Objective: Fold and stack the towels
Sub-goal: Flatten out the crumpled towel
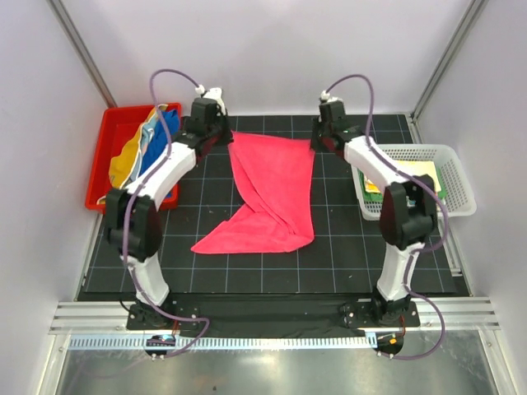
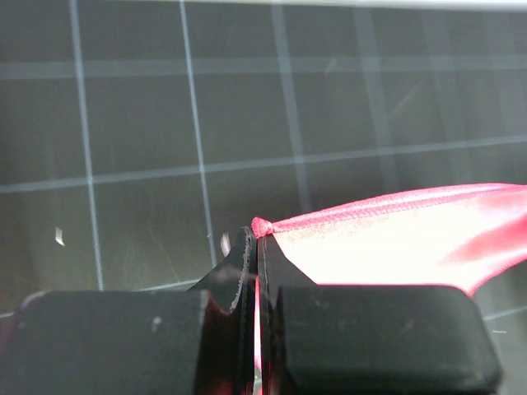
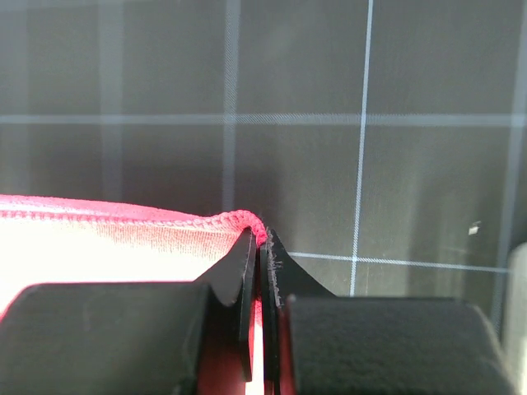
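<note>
A pink-red towel (image 1: 272, 193) lies stretched down the middle of the black grid mat, its near part folded over to the left. My left gripper (image 1: 228, 138) is shut on its far left corner (image 2: 262, 225). At the far right corner (image 3: 255, 224) my right gripper (image 1: 314, 141) is shut too. The hemmed far edge (image 2: 395, 206) runs taut between the two grippers. Other towels, blue and yellow (image 1: 148, 144), sit heaped in the red bin. A yellow and a green towel (image 1: 412, 177) lie in the white basket.
The red plastic bin (image 1: 107, 169) stands at the mat's far left. At the right edge is the white mesh basket (image 1: 457, 177). The grey walls close in on both sides and behind. Both arms reach forward over the mat.
</note>
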### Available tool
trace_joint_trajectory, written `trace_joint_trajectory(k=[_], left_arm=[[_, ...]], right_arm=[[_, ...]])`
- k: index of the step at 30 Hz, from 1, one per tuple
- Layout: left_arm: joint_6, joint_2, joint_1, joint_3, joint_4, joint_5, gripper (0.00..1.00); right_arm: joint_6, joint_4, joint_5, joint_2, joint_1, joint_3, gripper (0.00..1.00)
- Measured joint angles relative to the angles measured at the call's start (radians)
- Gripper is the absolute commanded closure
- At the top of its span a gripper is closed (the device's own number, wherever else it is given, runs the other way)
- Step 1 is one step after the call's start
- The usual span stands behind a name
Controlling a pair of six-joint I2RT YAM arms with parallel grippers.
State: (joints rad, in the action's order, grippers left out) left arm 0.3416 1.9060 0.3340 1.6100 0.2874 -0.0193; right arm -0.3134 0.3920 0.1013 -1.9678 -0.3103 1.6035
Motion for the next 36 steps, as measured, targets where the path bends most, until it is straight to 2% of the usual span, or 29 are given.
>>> trace_joint_trajectory(k=[9, 15, 19, 23, 36], left_arm=[[-0.003, -0.465, 0.078, -0.247, -0.097, -0.040, 1.00], [-0.030, -0.687, 0.163, -0.286, -0.063, -0.055, 1.00], [-0.060, -0.813, 0.214, -0.238, -0.013, -0.050, 1.00], [-0.086, -0.873, 0.252, -0.145, 0.026, -0.026, 1.00], [-0.107, -0.945, 0.261, 0.062, 0.142, 0.156, 1.00]], right_arm=[[0.020, 0.010, -0.024, 0.395, -0.041, 0.002, 0.99], [0.024, 0.045, -0.050, 0.608, -0.089, 0.004, 0.99], [0.023, 0.072, -0.079, 0.702, -0.108, 0.029, 0.99], [0.022, 0.098, -0.117, 0.752, -0.116, 0.082, 0.99], [0.019, 0.167, -0.225, 0.810, -0.120, 0.234, 0.99]])
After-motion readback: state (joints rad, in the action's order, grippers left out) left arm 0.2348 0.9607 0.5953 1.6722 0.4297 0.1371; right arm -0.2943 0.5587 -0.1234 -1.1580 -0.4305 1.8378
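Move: Both grippers hold the crumpled towel's far corners, with the towel's middle about 15 cm back, 12 cm to the right and 14 cm below the left gripper. From the right gripper it is roughly 14 cm back, 13 cm left and 9 cm below. The red bin stands about 30 cm left of the left gripper, nearly level fore-and-aft. The white basket is some 32 cm right of the right gripper and 8 cm back. Keep both corners pinched and sweep the two grippers up together, about 40 cm, drawing them back towards the bases as they rise, the left some 30 cm and the right a little less. Hold their sideways spacing, tip both wrists up by roughly 45 degrees and turn the fingers inward, so the towel hangs from its top hem. ##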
